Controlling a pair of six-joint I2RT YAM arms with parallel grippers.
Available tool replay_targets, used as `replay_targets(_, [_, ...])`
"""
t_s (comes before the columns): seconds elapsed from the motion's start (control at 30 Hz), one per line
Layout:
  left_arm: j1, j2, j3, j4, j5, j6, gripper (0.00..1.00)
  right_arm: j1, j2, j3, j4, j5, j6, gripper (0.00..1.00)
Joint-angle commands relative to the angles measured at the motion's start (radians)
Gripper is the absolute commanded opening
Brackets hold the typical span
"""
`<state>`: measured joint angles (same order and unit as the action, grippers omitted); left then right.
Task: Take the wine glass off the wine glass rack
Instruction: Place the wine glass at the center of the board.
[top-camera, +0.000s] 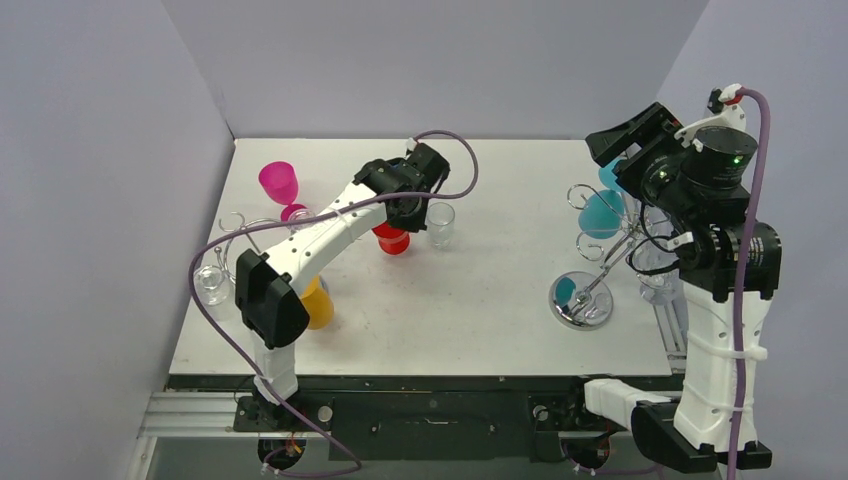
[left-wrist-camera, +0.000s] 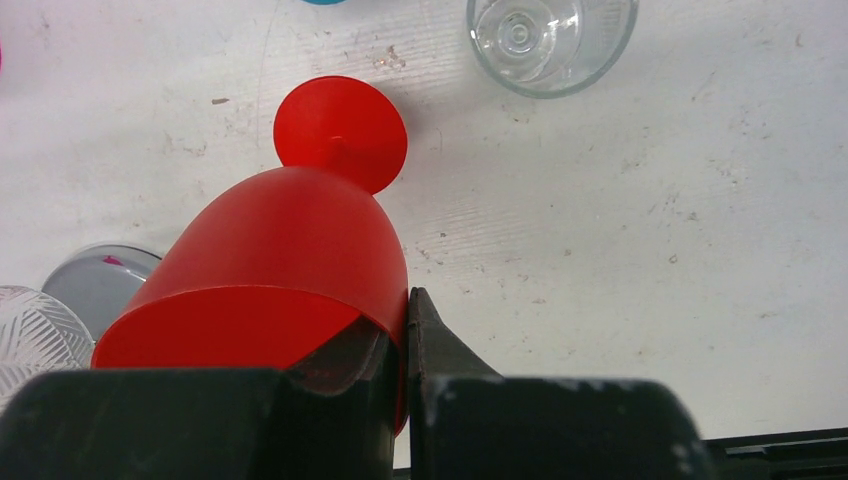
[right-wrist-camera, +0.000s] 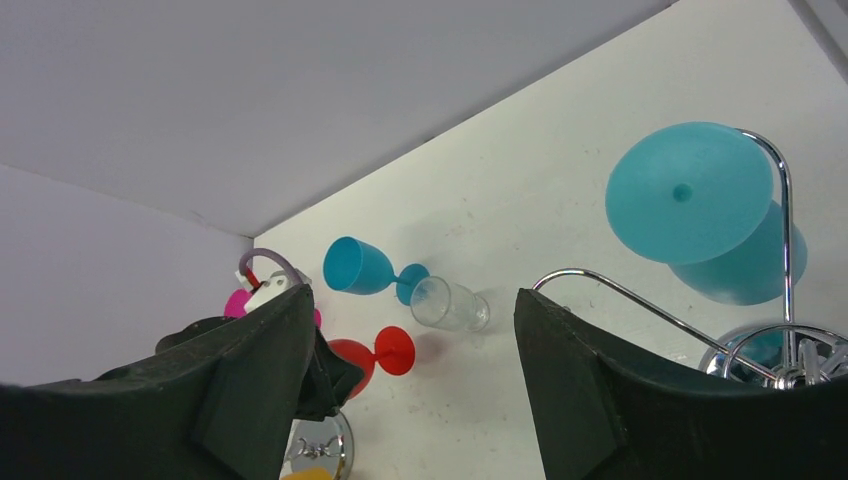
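Observation:
My left gripper (left-wrist-camera: 400, 322) is shut on the rim of a red wine glass (left-wrist-camera: 290, 260), one finger inside the bowl and one outside. The glass is tilted, its round foot (left-wrist-camera: 340, 130) low over the white table. From above, the left gripper (top-camera: 405, 205) and the red glass (top-camera: 392, 238) are at mid-table, away from both racks. A teal wine glass (right-wrist-camera: 690, 190) hangs upside down on the chrome wine glass rack (top-camera: 582, 300) on the right. My right gripper (right-wrist-camera: 415, 300) is open and holds nothing, above that hanging glass and high beside the rack (top-camera: 618, 150).
A clear glass (top-camera: 440, 222) stands just right of the red one. A magenta glass (top-camera: 280, 183) is at the back left. A second chrome rack (top-camera: 240, 235) on the left carries a clear glass (top-camera: 212, 285) and an orange one (top-camera: 318, 305). Another teal glass (right-wrist-camera: 360, 265) stands on the table.

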<state>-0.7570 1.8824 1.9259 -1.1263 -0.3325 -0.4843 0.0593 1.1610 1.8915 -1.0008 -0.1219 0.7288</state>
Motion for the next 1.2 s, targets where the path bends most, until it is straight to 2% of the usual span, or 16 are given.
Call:
replay_targets(0.0, [0.012,0.018,-0.023,0.044,0.021,0.016,0.0,-0.003,-0.034,-0.018,0.008,0.033,-0.027,0.69])
replay_targets(0.17, [0.021,0.029,-0.074,0.073,0.038,0.013,0.0,-0.003,-0.039,-0.029,0.006,0.039,-0.032,0.69])
replay_targets(0.67, [0.032,0.04,-0.128,0.108,0.043,0.01,0.16,-0.003,-0.045,-0.048,0.004,0.034,-0.033,0.69])
replay_targets(1.0, [0.031,0.007,-0.043,0.07,0.007,0.03,0.38,-0.003,-0.05,-0.032,-0.009,0.03,-0.036,0.69])
replay_targets(1.17, [0.03,-0.009,0.022,0.034,-0.004,0.04,0.43,-0.003,-0.059,-0.045,-0.014,0.036,-0.038,0.69])
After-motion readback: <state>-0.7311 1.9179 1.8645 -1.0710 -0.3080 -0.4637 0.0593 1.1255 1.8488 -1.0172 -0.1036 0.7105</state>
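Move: The left hand pinches the red wine glass by the right side of its rim. The glass's spot on the board lies some 20 cm below, about 3 cm left and 1 cm ahead. The clear glass stands roughly 6 cm ahead and 6 cm right of the hand, the blue glass about 13 cm ahead and 4 cm left. From the idle right hand the spot is some 38 cm left, 6 cm ahead and 47 cm below. The left hand lowers the red glass about 5 cm onto the board, opens its fingers, then rises some 2 cm. ##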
